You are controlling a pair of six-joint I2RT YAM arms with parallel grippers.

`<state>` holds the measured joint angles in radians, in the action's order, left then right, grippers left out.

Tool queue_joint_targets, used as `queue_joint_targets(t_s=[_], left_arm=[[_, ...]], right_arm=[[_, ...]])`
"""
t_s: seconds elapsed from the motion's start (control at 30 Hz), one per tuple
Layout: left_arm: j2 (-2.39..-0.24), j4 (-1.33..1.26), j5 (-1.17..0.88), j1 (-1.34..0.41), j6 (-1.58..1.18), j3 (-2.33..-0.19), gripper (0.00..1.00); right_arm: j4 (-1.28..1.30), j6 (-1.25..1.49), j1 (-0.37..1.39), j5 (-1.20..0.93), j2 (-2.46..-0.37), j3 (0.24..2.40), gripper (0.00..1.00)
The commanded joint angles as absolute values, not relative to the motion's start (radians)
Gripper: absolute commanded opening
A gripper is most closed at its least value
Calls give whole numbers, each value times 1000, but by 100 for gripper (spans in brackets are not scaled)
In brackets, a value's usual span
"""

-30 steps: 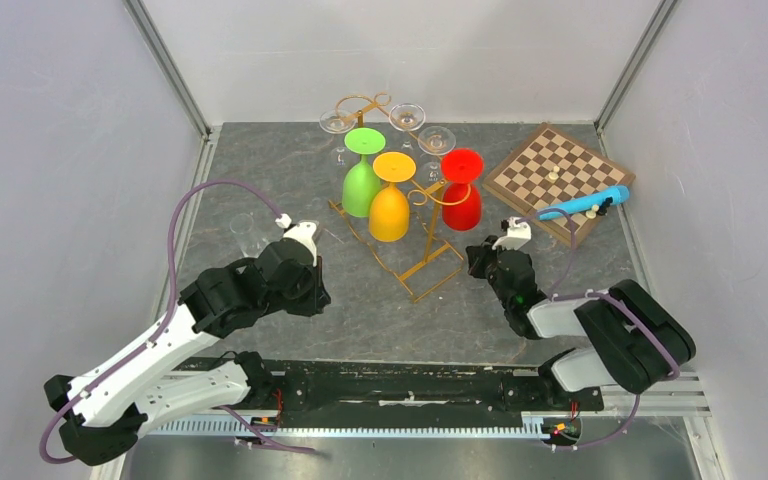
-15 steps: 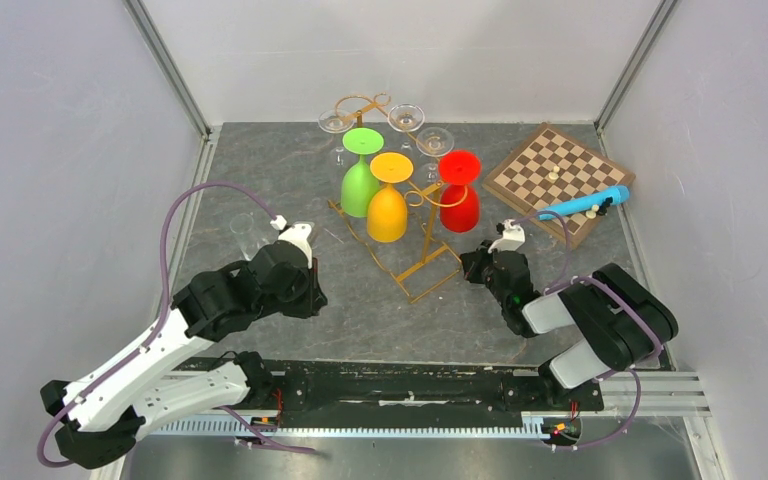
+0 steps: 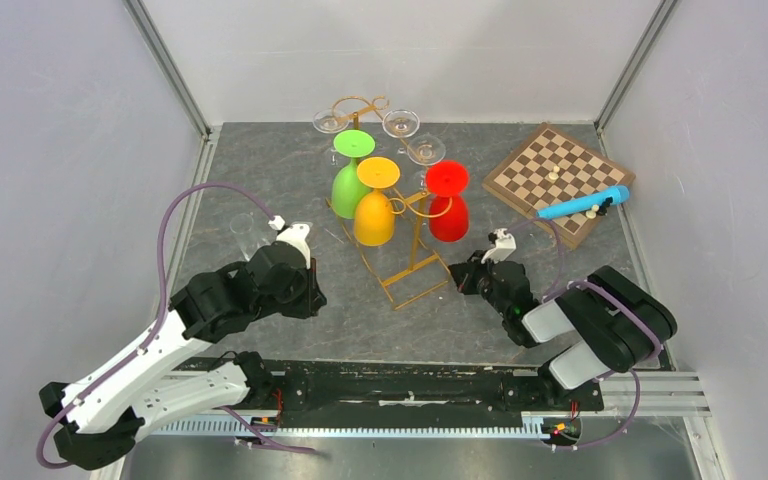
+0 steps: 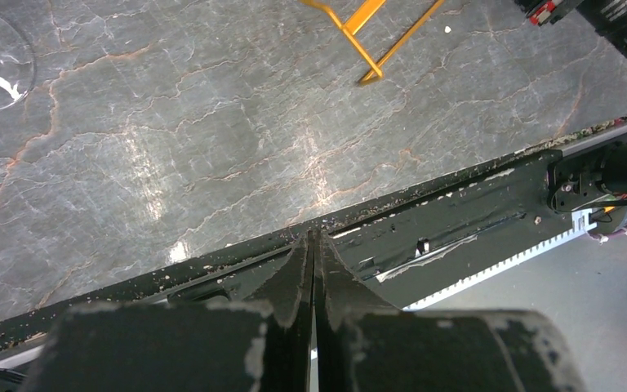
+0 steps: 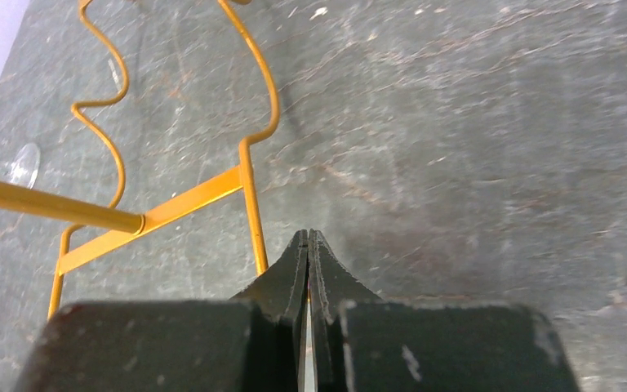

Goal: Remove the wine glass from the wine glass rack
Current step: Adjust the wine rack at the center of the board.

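The gold wire wine glass rack (image 3: 412, 268) stands mid-table. Wine glasses hang from it upside down: a green one (image 3: 348, 188), an orange one (image 3: 373, 218) and a red one (image 3: 447, 216), with clear ones (image 3: 401, 123) behind. My right gripper (image 3: 458, 277) is shut and empty, low at the right side of the rack's base. In the right wrist view its tips (image 5: 307, 238) sit right beside the base wire (image 5: 250, 200). My left gripper (image 3: 314, 298) is shut and empty, left of the rack and apart from it, its tips (image 4: 313, 237) pointing at the table's near edge.
A clear glass (image 3: 243, 232) stands alone on the left of the table. A chessboard (image 3: 550, 175) with a few pieces and a blue pen (image 3: 582, 205) lie at the back right. The black mounting rail (image 4: 457, 220) runs along the near edge.
My right gripper has moved left against the rack's base, and the rack with its hanging glasses has slid left. The left arm has barely moved.
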<state>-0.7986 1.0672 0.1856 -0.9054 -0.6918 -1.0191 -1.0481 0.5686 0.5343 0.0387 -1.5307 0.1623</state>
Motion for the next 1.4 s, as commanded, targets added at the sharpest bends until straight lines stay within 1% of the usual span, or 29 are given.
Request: queue_joint_targets(t_s=[0.0, 0.53, 0.7, 0.83, 1.0, 1.07, 1.2, 1.37], left_arm=[[-775, 1062, 216, -909, -729, -1050, 2], [-763, 1068, 213, -910, -735, -1083, 2], [-761, 1072, 210, -910, -736, -1090, 2], [-771, 1079, 211, -910, -733, -1107, 2], [-775, 1092, 230, -910, -729, -1125, 2], [-775, 1094, 239, -910, -726, -1132, 2], [-772, 1103, 268, -910, -719, -1150, 3], [-762, 1105, 308, -910, -709, -1167, 12]], right_arm=[[-1146, 585, 591, 16, -1516, 141, 0], [-1095, 618, 765, 55, -1530, 221, 0], [-1071, 613, 783, 67, -1526, 230, 0], [-992, 547, 781, 141, -1483, 219, 0], [-838, 440, 773, 241, -1370, 218, 8], [-755, 397, 762, 284, -1312, 224, 18], [-634, 327, 727, 358, -1176, 226, 31], [-510, 277, 653, 385, -989, 227, 47]])
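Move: The rack's near right corner is already at the closed right fingertips. Its middle is about 8 cm ahead of the right hand, 12 cm left and 10 cm higher. The hanging red glass is roughly 9 cm ahead and 2 cm left, the yellow one 9 cm ahead and 14 cm left, both about 12 cm above that hand. From the left hand the rack's middle lies some 20 cm ahead, 13 cm right and 7 cm lower. Leftward and back towards the base, low over the table, the right hand keeps pushing the rack's near right corner with its shut fingertips for about 7 cm left and 4 cm back, turning slightly counter-clockwise. Then it reverses right and forward, rises clear of the rack and opens not quite halfway. The empty left hand lifts some 3.5 cm. ##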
